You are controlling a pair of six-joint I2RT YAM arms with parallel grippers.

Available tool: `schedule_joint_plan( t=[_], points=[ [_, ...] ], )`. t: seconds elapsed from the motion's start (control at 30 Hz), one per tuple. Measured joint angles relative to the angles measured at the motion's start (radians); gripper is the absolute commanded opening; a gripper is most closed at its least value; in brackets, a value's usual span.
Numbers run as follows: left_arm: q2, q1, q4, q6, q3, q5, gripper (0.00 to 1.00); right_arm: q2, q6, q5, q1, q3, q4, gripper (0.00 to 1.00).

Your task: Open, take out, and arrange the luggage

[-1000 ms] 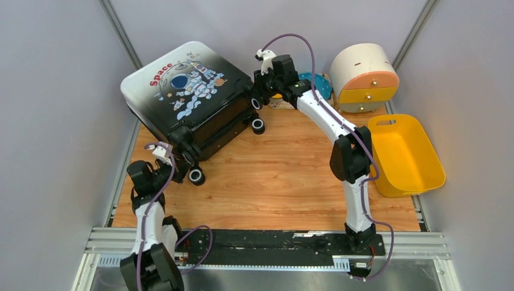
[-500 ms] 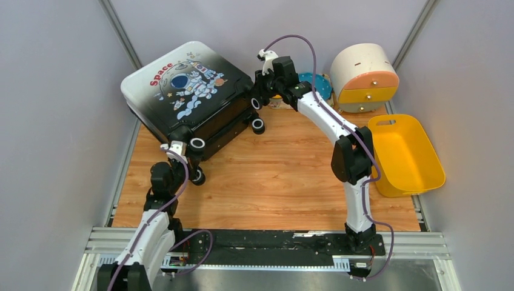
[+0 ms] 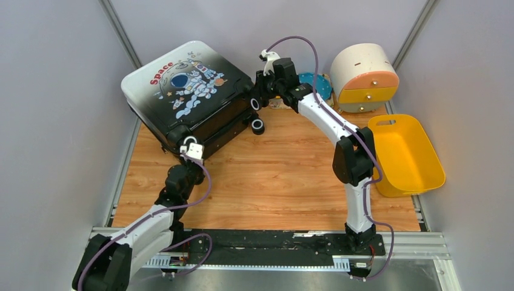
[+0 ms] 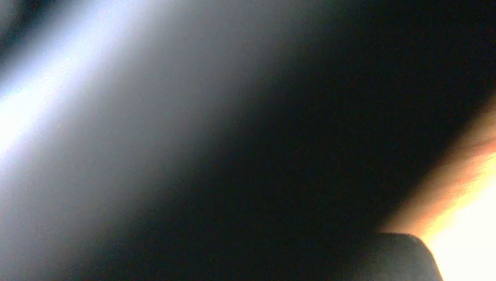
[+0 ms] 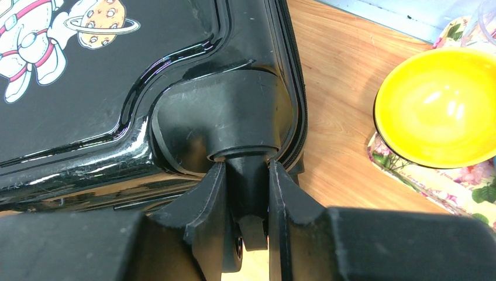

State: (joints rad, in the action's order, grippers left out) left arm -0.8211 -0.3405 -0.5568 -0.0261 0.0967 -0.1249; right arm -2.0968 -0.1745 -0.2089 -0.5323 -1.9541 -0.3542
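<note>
The luggage (image 3: 182,91) lies flat and closed at the back left, astronaut print and red "Space" facing up. My right gripper (image 3: 257,97) reaches its far right corner. In the right wrist view the fingers (image 5: 210,199) are shut on the black stem of a luggage wheel (image 5: 248,181), just under the corner housing of the shell (image 5: 88,88). My left gripper (image 3: 191,145) sits shut against the luggage's near corner, its fingertips hidden under the wrist camera. The left wrist view is a dark blur with a strip of wooden table (image 4: 474,193) at its right edge.
A round cream-and-orange drawer box (image 3: 363,76) stands at the back right, with a yellow bin (image 3: 403,154) in front of it at the table's right edge. A yellow bowl (image 5: 436,105) rests on a floral mat beside the right gripper. Another luggage wheel (image 3: 257,126) sticks out.
My left arm has swung from the table's left edge forward and right, up to the luggage's near corner, covering the wheel there. The right arm and the luggage have stayed put.
</note>
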Motion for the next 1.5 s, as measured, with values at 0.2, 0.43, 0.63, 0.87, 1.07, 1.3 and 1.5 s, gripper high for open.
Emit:
schedule_joint_plan(
  t=[0.2, 0.43, 0.63, 0.87, 1.07, 1.3, 1.5],
  points=[
    [-0.08, -0.057, -0.066, -0.066, 0.013, -0.111, 0.0, 0.016, -0.022, 0.0, 0.0, 0.035, 0.03, 0.0],
    [-0.134, -0.082, 0.043, -0.017, 0.101, -0.187, 0.0, 0.023, -0.032, 0.012, 0.0, 0.08, 0.111, 0.0],
    [-0.174, -0.11, 0.106, 0.032, 0.162, -0.148, 0.0, 0.037, -0.025, 0.06, 0.005, 0.112, 0.164, 0.0],
    [-0.163, -0.141, 0.33, 0.076, 0.269, -0.09, 0.0, 0.057, -0.008, 0.104, 0.018, 0.157, 0.221, 0.0],
    [-0.143, -0.145, 0.41, 0.077, 0.278, -0.121, 0.0, 0.087, -0.031, 0.095, 0.018, 0.201, 0.232, 0.0],
    [-0.232, -0.18, 0.304, 0.189, 0.28, -0.212, 0.04, 0.126, -0.07, 0.11, 0.018, 0.233, 0.212, 0.0],
    [-0.247, -0.201, 0.307, 0.229, 0.31, -0.17, 0.52, 0.173, -0.14, 0.051, 0.005, 0.259, 0.066, 0.0]
  ],
)
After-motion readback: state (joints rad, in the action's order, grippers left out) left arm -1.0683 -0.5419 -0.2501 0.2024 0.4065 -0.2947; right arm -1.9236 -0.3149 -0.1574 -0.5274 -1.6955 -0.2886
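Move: Just past the left hand's shut fingers lies the suitcase's near end: its upper left wheel is about 5 cm ahead, 2 cm left and 8 cm above, and the case's middle some 21 cm ahead and 3 cm left at about hand height. The right hand holds the upper right wheel, 2 cm back and 2 cm below; from it the lower right wheel is about 9 cm back and 16 cm down, the yellow bowl level ahead, 9 cm right and 17 cm down. Pushing at the suitcase's near end with shut fingers, the left hand eases forward under 2 cm, then works about 5 cm right, tipping down some 15 degrees and starting to open at the end. The right hand first follows forward and right by 2 cm with its grip kept, then draws back about 5 cm, its fingers coming off the upper right wheel and closing slightly. ##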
